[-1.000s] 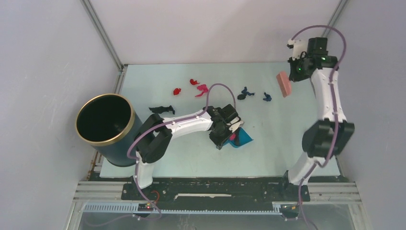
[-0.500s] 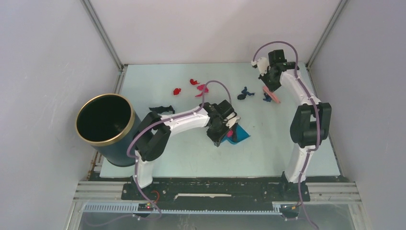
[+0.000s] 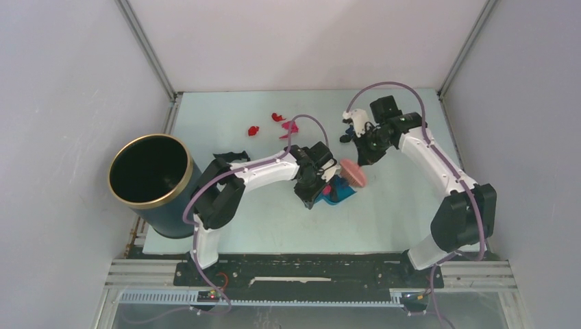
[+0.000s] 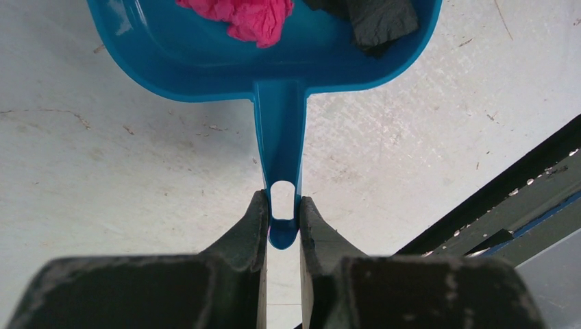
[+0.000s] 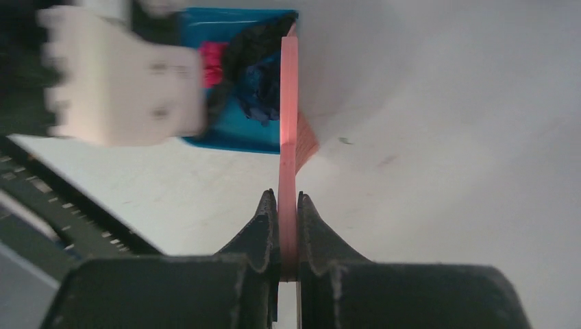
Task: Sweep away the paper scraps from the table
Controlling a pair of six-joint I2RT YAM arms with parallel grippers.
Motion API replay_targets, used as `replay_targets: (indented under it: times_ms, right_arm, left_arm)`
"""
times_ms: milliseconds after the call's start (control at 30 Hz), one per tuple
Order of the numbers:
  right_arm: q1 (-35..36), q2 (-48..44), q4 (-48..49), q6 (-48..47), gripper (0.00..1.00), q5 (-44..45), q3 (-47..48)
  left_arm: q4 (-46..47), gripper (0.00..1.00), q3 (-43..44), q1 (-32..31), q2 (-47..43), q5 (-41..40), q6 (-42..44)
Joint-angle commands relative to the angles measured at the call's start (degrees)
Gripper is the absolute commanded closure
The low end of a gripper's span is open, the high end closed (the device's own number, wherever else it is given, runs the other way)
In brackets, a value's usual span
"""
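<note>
My left gripper [image 4: 282,202] is shut on the handle of the blue dustpan [image 4: 205,62], which lies flat on the table [image 3: 397,205] at mid-table [image 3: 340,194]. A magenta scrap [image 4: 240,14] and a dark scrap [image 4: 380,20] lie in the pan. My right gripper [image 5: 288,199] is shut on the pink hand brush [image 5: 288,103], whose head [image 3: 353,171] stands at the pan's mouth against dark blue and black scraps [image 5: 259,82]. Loose on the table are red scraps [image 3: 253,129], a magenta one [image 3: 289,127] and a black one [image 3: 231,156].
A tall dark bin with a gold rim [image 3: 111,179] stands at the table's left front corner. Grey-white walls close the table on three sides. A black rail [image 3: 308,271] runs along the near edge.
The right arm swung the brush from the far right across to the dustpan's mouth. The dark blue scrap on the right no longer lies on the table. The dustpan shifted slightly toward the back.
</note>
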Motion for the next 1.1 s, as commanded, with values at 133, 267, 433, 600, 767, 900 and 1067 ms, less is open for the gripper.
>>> replay_targets:
  times_ms: [133,267,433,600,767,900,1067]
  right_arm:
    - [5.1,-7.0,-3.0,8.5,1.0,-7.3,0.0]
    - [4.4,-9.2,-5.3,8.5,1.0,-0.3,2.0]
    - [-0.8,-13.4,-7.8,6.0,1.0,2.9,2.0]
    - [-7.9,-17.0,-11.9,2.8,1.0,1.8,1.8]
    - [-18.6,-20.9,-12.8,-1.0,1.0,6.1,-0.8]
    - [-29.3,-24.4,-8.9,-5.1,1.0,7.9,-6.9]
    - [-38.7,-26.3,-5.2,-8.3,1.0,6.9,-13.5]
  left_arm:
    - [0.3,1.0,1.5,-0.7,0.5,1.7,-0.6]
    - [1.4,0.99,1.0,-0.9,-0.6,1.0,-0.7]
    - [3.9,0.99,-0.2,-1.4,-3.1,0.3,-0.6]
    - [5.2,0.99,-0.8,-1.8,-4.4,0.5,0.0]
    - [3.9,1.0,-0.9,-3.8,-5.7,-0.4,2.4]
    - [3.2,1.0,-1.4,-7.5,-6.5,-0.1,4.5]
    - [2.6,1.0,-1.2,-11.2,-5.4,1.5,6.1]
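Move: The right hand grips the brush, head down. The red scrap that it will head for lies about 25 cm to its right, 2 cm back and roughly 14 cm below. The dustpan, already holding pink, black and blue scraps, is some 7 cm left and 3 cm back, 13 cm down; the navy scraps lie about 17 cm ahead and 3 cm left. From the left hand, which holds the pan's handle, the red scrap is some 40 cm right and 6 cm ahead. With the brush head close to the pan's mouth, the right hand carries on about 4 cm back and left over the pan, then lifts the brush away and swings it some 23 cm right and further back towards the red scrap, turning clockwise and starting to sink again at the end. The left hand keeps its grip and draws the pan back and right about 5 cm late on, raising it slightly with a small clockwise turn. ##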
